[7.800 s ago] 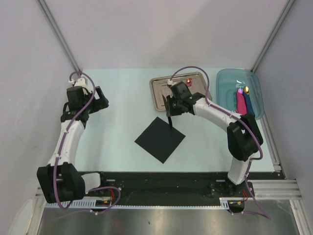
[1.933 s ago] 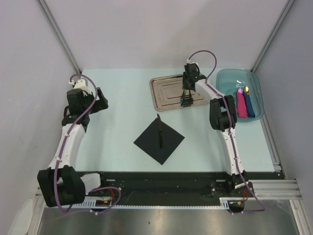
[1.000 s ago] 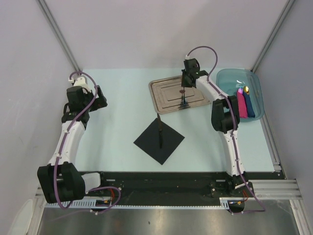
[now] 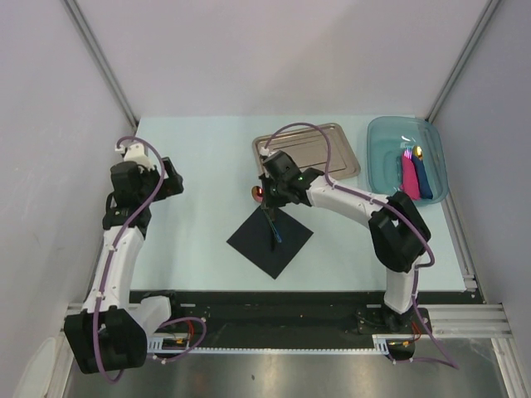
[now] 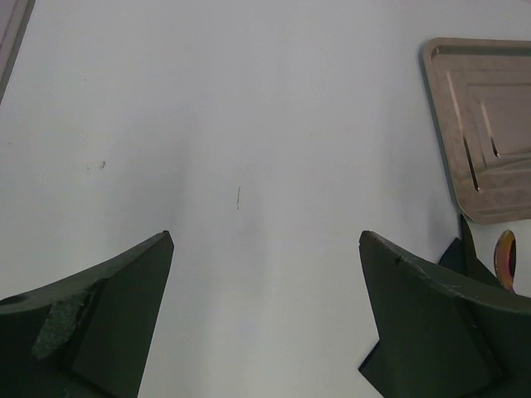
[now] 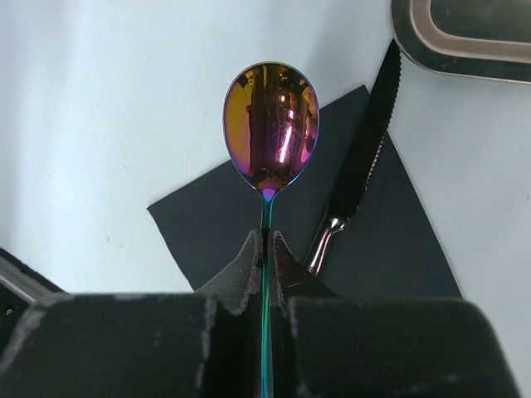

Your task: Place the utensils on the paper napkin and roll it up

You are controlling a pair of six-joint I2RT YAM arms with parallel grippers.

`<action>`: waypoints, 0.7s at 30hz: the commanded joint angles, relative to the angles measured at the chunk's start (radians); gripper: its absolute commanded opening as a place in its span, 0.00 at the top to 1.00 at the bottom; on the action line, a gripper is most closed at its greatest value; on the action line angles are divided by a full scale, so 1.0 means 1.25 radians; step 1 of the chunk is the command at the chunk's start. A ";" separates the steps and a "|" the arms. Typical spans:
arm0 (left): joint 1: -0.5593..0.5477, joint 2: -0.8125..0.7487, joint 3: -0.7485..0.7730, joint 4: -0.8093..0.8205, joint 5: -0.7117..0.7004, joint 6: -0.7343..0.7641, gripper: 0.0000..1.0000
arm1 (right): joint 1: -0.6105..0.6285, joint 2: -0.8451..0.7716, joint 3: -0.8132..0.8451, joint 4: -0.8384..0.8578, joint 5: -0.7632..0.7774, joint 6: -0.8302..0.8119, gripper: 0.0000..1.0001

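Observation:
The black paper napkin [image 4: 264,246] lies as a diamond at the table's middle. A dark knife [image 6: 357,174] rests on it, its serrated tip past the far corner. My right gripper [image 4: 270,197] hangs over that far corner, shut on the thin blue stem of a spoon [image 6: 270,124]. The spoon's shiny orange-red bowl [image 4: 258,193] pokes out to the left of the napkin, above the table. In the right wrist view the gripper [image 6: 265,242] pinches the stem just behind the bowl. My left gripper [image 4: 170,178] stays at the far left, open and holding nothing [image 5: 265,240].
A steel tray [image 4: 332,157] sits behind the napkin, also in the left wrist view [image 5: 485,124]. A blue-green tub [image 4: 390,137] at the back right holds a pink roll [image 4: 409,178] and a dark blue roll [image 4: 424,178].
My right arm has carried the spoon from over the steel tray down and left to the napkin's far corner. The knife lies where it did. The left arm has barely shifted.

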 commanded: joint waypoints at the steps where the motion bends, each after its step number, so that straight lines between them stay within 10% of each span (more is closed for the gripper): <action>1: 0.007 -0.028 -0.002 -0.008 0.019 -0.005 0.00 | -0.007 0.032 0.010 0.086 0.031 0.013 1.00; 21: 0.007 -0.050 -0.017 -0.028 -0.011 0.006 0.00 | 0.037 0.161 0.091 0.027 0.178 0.178 1.00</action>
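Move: Still pinched at its neck in the right hand, the spoon hangs with its handle slanting across the knife; the paper napkin's middle lies about 9 cm back, 1 cm right and 6 below that hand. The knife on it is roughly 3 cm back and 2 right, at the same depth, and the tray about 22 cm ahead, 13 right. From the left hand, the napkin's middle is some 26 cm right, 11 back and 15 below. The right hand lowers the spoon about 5 cm towards the napkin just left of the knife, edging some 2 cm forward on the way down while the fingers keep their shut hold on the neck. Near the bottom the sinking stops and the hand shifts about 2 cm left, turning roughly 10 degrees clockwise to swing the handle off the slant across the knife and nearly in line beside it; whether the spoon touches the napkin can't be seen. ##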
